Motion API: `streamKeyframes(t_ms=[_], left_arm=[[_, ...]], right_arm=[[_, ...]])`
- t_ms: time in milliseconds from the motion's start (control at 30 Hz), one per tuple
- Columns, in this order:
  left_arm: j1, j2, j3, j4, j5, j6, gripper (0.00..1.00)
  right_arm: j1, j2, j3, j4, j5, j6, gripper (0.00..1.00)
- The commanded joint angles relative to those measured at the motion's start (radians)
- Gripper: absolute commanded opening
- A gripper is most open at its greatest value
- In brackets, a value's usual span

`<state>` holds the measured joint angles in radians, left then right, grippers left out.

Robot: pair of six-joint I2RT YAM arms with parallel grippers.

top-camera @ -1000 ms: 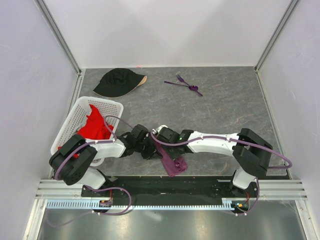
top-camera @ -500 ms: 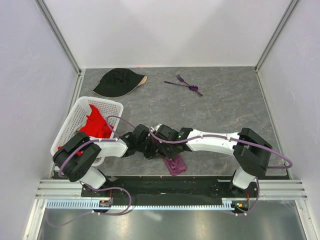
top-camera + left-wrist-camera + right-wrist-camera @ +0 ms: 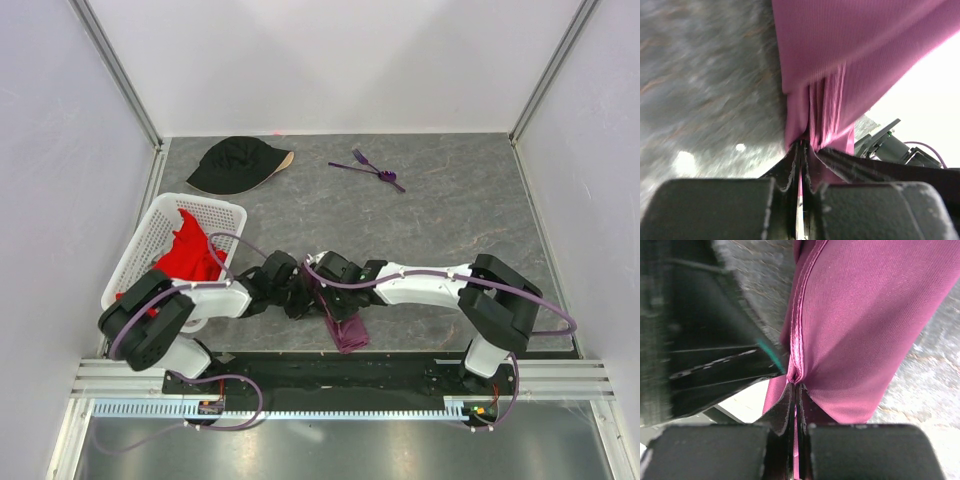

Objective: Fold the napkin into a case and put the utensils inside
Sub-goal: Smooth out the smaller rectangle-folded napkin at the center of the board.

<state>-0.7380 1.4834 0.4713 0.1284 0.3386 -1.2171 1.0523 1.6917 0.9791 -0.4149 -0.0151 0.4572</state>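
Note:
The plum-purple napkin (image 3: 345, 328) lies bunched on the table near the table's front edge, between both arms. My left gripper (image 3: 303, 297) is shut on a gathered fold of the napkin (image 3: 840, 60), and my right gripper (image 3: 318, 283) is shut on its hemmed edge, the napkin (image 3: 865, 325) reaching past the jaws. The two grippers sit almost touching each other. The purple utensils (image 3: 372, 170), a fork among them, lie far back on the table, well apart from both grippers.
A black cap (image 3: 238, 164) lies at the back left. A white lattice basket (image 3: 152, 236) holding a red cloth (image 3: 188, 252) stands at the left edge, close to the left arm. Grey table (image 3: 450, 220) surrounds the utensils.
The napkin's free end drew in towards the arms half a second ago and now lies on the table, little changed since. Both grippers stayed close together, shifting slightly.

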Motion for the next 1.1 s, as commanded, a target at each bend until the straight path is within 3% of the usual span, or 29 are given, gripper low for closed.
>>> streamKeyframes(t_ms=[0,267,467,633,933,1067], left_arm=[[0.029,-0.119,-0.022,-0.076,-0.050,-0.006,0.09],[0.111,-0.161,0.050,-0.122,-0.018,0.044,0.12],[0.114,-0.025,0.135,-0.075,0.048,0.070,0.11],[0.117,0.052,0.138,-0.101,-0.004,0.108,0.09],[0.157,0.112,0.185,-0.177,-0.027,0.240,0.07],[0.157,0.101,0.202,-0.191,-0.033,0.255,0.07]], right_arm=[[-0.015,0.002,-0.065,0.090,-0.020,0.017,0.01],[-0.020,-0.030,-0.099,0.120,-0.032,0.012,0.02],[-0.023,-0.052,-0.109,0.130,-0.036,0.014,0.03],[-0.026,-0.072,-0.111,0.126,-0.040,0.020,0.03],[-0.087,-0.182,-0.092,0.083,-0.078,0.024,0.29],[-0.133,-0.196,-0.082,0.102,-0.118,0.029,0.35]])
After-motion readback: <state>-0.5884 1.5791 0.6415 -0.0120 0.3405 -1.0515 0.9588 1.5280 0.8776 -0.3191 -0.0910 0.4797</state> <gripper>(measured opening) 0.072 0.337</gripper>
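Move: The napkin lies slantwise under both my hands, its far end leaning left. Its middle is about 3 cm to the right of my left hand and 1 cm ahead; its far end is roughly 10 cm ahead and 2 cm left. From my right hand the middle is some 2 cm ahead and 1 cm left. The white basket stands about 31 cm left of my left hand and 12 cm farther out; the utensils lie 32 cm ahead of it and 12 cm right. My left hand hops along the napkin's left side towards its far end: up about 4 cm, first drifting left, then forward and back down, setting its nearly shut tips on that edge nearly 6 cm farther out. Meanwhile my right hand stays on the napkin and rolls slightly, its left side rising, then opens its fingers about a third and lifts clear by 3 cm, easing forward. ##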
